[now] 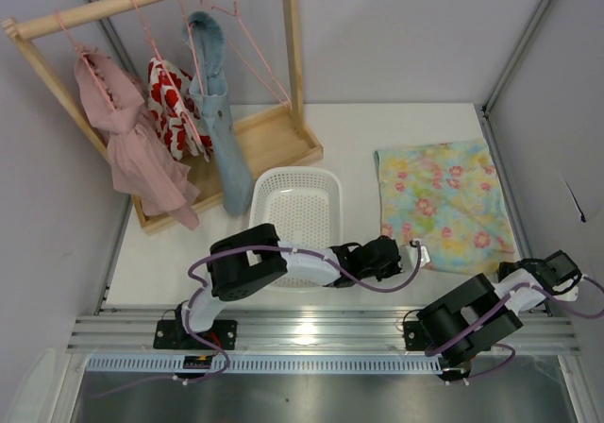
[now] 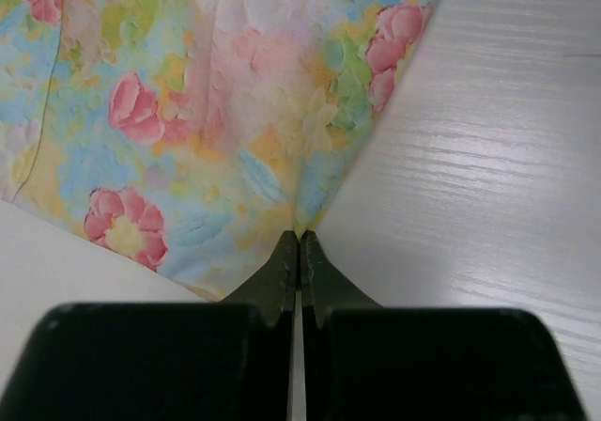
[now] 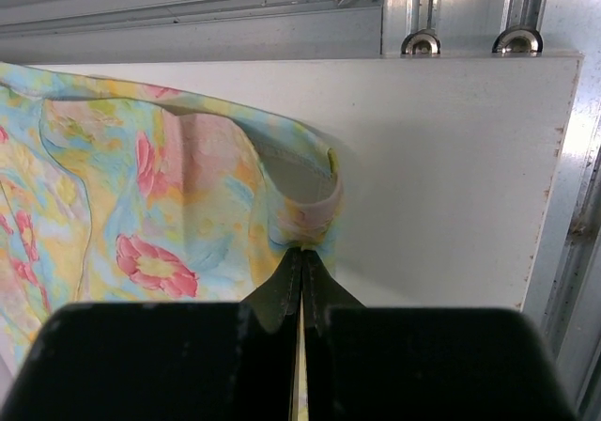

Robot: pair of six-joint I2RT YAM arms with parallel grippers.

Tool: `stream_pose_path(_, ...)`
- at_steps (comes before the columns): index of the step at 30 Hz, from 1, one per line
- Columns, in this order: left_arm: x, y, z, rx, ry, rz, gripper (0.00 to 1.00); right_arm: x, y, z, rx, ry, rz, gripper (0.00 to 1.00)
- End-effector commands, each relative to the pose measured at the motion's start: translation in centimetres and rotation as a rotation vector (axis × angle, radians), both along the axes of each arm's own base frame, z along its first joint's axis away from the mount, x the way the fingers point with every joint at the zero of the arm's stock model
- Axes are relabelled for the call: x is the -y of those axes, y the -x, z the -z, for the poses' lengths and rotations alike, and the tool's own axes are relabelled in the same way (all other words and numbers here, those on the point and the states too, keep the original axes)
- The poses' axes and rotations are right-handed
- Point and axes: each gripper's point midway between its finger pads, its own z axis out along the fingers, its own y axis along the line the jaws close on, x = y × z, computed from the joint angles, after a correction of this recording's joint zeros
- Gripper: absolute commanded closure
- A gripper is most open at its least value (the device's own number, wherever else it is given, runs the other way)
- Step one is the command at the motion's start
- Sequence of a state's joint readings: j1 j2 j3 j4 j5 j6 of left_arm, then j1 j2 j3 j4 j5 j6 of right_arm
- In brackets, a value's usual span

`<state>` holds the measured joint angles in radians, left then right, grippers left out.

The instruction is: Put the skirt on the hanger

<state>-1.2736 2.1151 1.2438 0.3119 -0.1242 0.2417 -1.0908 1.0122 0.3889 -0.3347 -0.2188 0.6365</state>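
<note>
The skirt (image 1: pixel 442 204), pale yellow and turquoise with pink flowers, lies flat on the right side of the table. My left gripper (image 1: pixel 408 253) is at its near left corner. In the left wrist view it (image 2: pixel 299 235) is shut on the edge of the skirt (image 2: pixel 216 111), which pulls to a point at the tips. My right gripper (image 1: pixel 510 270) is at the near right corner. In the right wrist view it (image 3: pixel 302 250) is shut on the skirt (image 3: pixel 141 205) at its folded waistband, which is lifted a little. The pink wire hanger (image 1: pixel 274 81) hangs bare on the rack's right end.
A white basket (image 1: pixel 295 201) stands mid-table, partly under my left arm. The wooden rack (image 1: pixel 274 140) at the back left carries a pink garment (image 1: pixel 132 149), a red-and-white one (image 1: pixel 170 102) and a blue denim one (image 1: pixel 217 121). The table edge and metal rail (image 3: pixel 451 26) lie close to the right gripper.
</note>
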Motion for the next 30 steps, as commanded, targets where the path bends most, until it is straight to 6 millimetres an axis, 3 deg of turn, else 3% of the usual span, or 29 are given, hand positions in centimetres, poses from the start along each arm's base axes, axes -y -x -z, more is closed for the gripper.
stream_pose_path(1, 0.4, 1.7, -3.1, -0.055, 0.084, 0.059, 1.0, 0.7, -0.6, -1.3, 0.046, 0.03, 0.006, 1.0)
stream_pose_path(2, 0.1, 2.3, -4.5, -0.069, 0.107, 0.08, 1.0, 0.6, -0.8, -1.6, 0.06, 0.033, 0.007, 1.0)
stream_pose_path(4, -0.1, 3.3, -5.8, -0.099, 0.133, 0.107, 1.0, 0.3, -0.9, -1.8, 0.074, 0.022, 0.009, 1.0)
stream_pose_path(5, -0.9, 3.8, -5.5, -0.116, 0.124, 0.114, 1.0, 0.2, -1.1, -2.3, 0.096, 0.022, 0.012, 1.0)
stream_pose_path(6, -1.0, 4.1, -6.9, -0.122, 0.15, 0.117, 1.0, 0.1, -1.3, -2.6, 0.11, 0.021, 0.013, 1.0)
stream_pose_path(14, -3.1, 6.7, -8.5, -0.208, 0.16, 0.164, 1.0, -0.7, -3.2, -6.0, 0.208, 0.028, -0.03, 1.0)
stream_pose_path(21, -3.1, 7.3, -10.8, -0.256, 0.203, 0.172, 1.0, -0.8, -5.9, -12.0, 0.299, 0.119, -0.108, 1.0)
stream_pose_path(26, -2.9, 8.5, -12.2, -0.295, 0.213, 0.243, 1.0, -0.9, -7.9, -17.3, 0.388, 0.218, -0.132, 1.0)
stream_pose_path(30, -2.6, 10.0, -13.9, -0.345, 0.245, 0.309, 1.0, -0.2, -8.7, -19.5, 0.379, 0.27, -0.178, 1.0)
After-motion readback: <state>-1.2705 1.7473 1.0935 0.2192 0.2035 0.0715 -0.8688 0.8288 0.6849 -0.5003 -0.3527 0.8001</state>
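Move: Both hands already pinch the skirt's near edge just above the table, one at each corner. From the left hand the skirt's middle lies about 15 cm ahead and 14 cm right; the white basket is some 26 cm left and 11 cm ahead, the near metal rail roughly 12 cm straight back. From the right hand the skirt's middle lies about 16 cm ahead and 18 cm left. Keeping both near corners of the skirt pinched in shut fingers, the two arms lift the near edge together off the table. The left rises some 10 cm while drawing back about 7 towards the near rail; the right starts slowly, then climbs roughly 15 cm and goes forward about half as far, a little left too, its fingers tipping up and turning slightly counter-clockwise. ##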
